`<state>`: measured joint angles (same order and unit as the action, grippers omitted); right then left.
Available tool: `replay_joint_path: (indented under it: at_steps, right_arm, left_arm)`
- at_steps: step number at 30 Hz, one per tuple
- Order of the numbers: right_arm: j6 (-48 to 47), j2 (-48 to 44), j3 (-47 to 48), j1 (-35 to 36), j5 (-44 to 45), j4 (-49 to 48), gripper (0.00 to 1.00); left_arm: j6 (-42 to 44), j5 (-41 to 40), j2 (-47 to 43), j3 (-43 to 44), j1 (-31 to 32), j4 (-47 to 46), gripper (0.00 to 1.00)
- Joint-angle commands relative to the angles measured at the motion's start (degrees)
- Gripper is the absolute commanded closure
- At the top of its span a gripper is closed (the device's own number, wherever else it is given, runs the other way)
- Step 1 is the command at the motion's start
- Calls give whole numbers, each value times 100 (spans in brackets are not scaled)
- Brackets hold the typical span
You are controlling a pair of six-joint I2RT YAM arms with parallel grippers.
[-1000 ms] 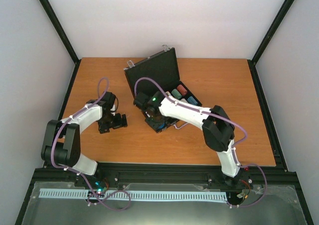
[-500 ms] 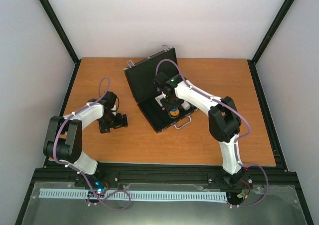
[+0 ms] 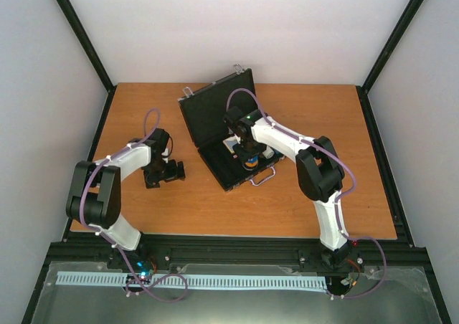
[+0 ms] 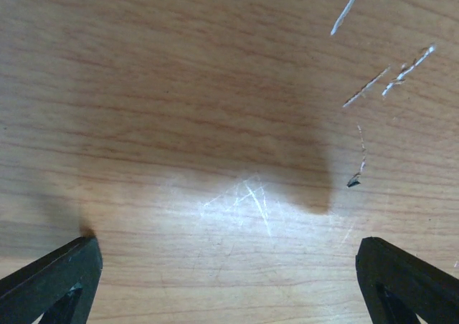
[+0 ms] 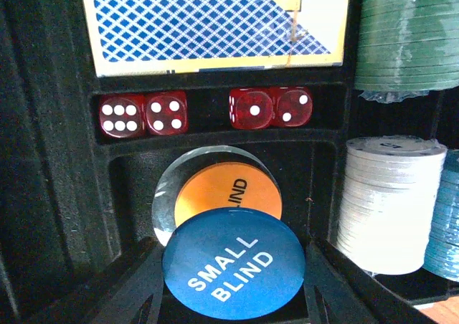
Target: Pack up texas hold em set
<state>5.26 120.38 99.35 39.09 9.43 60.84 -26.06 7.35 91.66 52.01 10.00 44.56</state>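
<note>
The black briefcase (image 3: pixel 211 112) lies open mid-table, lid raised at the far side. My right gripper (image 3: pixel 250 159) hovers over its tray, opening around a blue "SMALL BLIND" disc (image 5: pixel 233 263). The disc is just above the orange disc (image 5: pixel 215 191) and the clear disc (image 5: pixel 166 188) lying in their slot. The blue-white card box (image 5: pixel 215 23), several red dice (image 5: pixel 143 114), and green (image 5: pixel 409 37), white (image 5: pixel 387 202) and blue (image 5: pixel 446 216) chip stacks sit in the tray. My left gripper (image 3: pixel 171 172) is wide open over bare wood (image 4: pixel 229 195).
The case's silver handle (image 3: pixel 264 175) sticks out at its near edge. The wooden table (image 3: pixel 323 195) is framed by black rails and white walls. White scratches (image 4: pixel 391 80) mark the wood in front of the left gripper.
My right gripper has moved from the case's near-left corner to over the middle of the tray, carrying the blue disc. The left arm has barely moved.
</note>
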Motion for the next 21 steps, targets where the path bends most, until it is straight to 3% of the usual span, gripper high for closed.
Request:
replay_joint_path:
  at_steps: [1, 7, 11, 21]
  right_arm:
    - [-44, 23, -96, -38, -37, -59, 45]
    - [-8, -96, -125, -42, -6, -94, 32]
    - [-6, -192, -72, -42, -92, -91, 29]
    - [-11, -325, -118, -183, -1089, -753, 12]
  left_arm:
    - [103, 72, 95, 190, -42, -73, 0]
    - [124, 99, 129, 213, -41, -96, 0]
    - [136, 111, 126, 187, -42, -111, 0]
    - [159, 121, 32, 69, -41, -148, 0]
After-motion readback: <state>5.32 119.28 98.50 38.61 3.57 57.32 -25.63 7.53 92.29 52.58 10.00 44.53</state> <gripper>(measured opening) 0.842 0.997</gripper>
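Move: The blue small blind button is still between the right fingers; the orange button it goes onto, lying on the clear disc in the case, is straight below, about 3 cm down. From that hand the dice row is some 4 cm ahead and 2 cm left, the card pack about 8 cm ahead and 5 cm left, the white chips 5 cm ahead and 5 cm right. From the left hand the orange button lies about 7 cm ahead, 27 cm right and about 1 cm up. Almost in place, sinking only about half a centimetre, the right hand spreads its half-open fingers and lets go of the blue button over the orange one. Only then do the fingertips swing about 2 cm to the left and start to lift, the wrist tipping some 5 to 10 degrees while the fingers keep opening to nearly wide. ##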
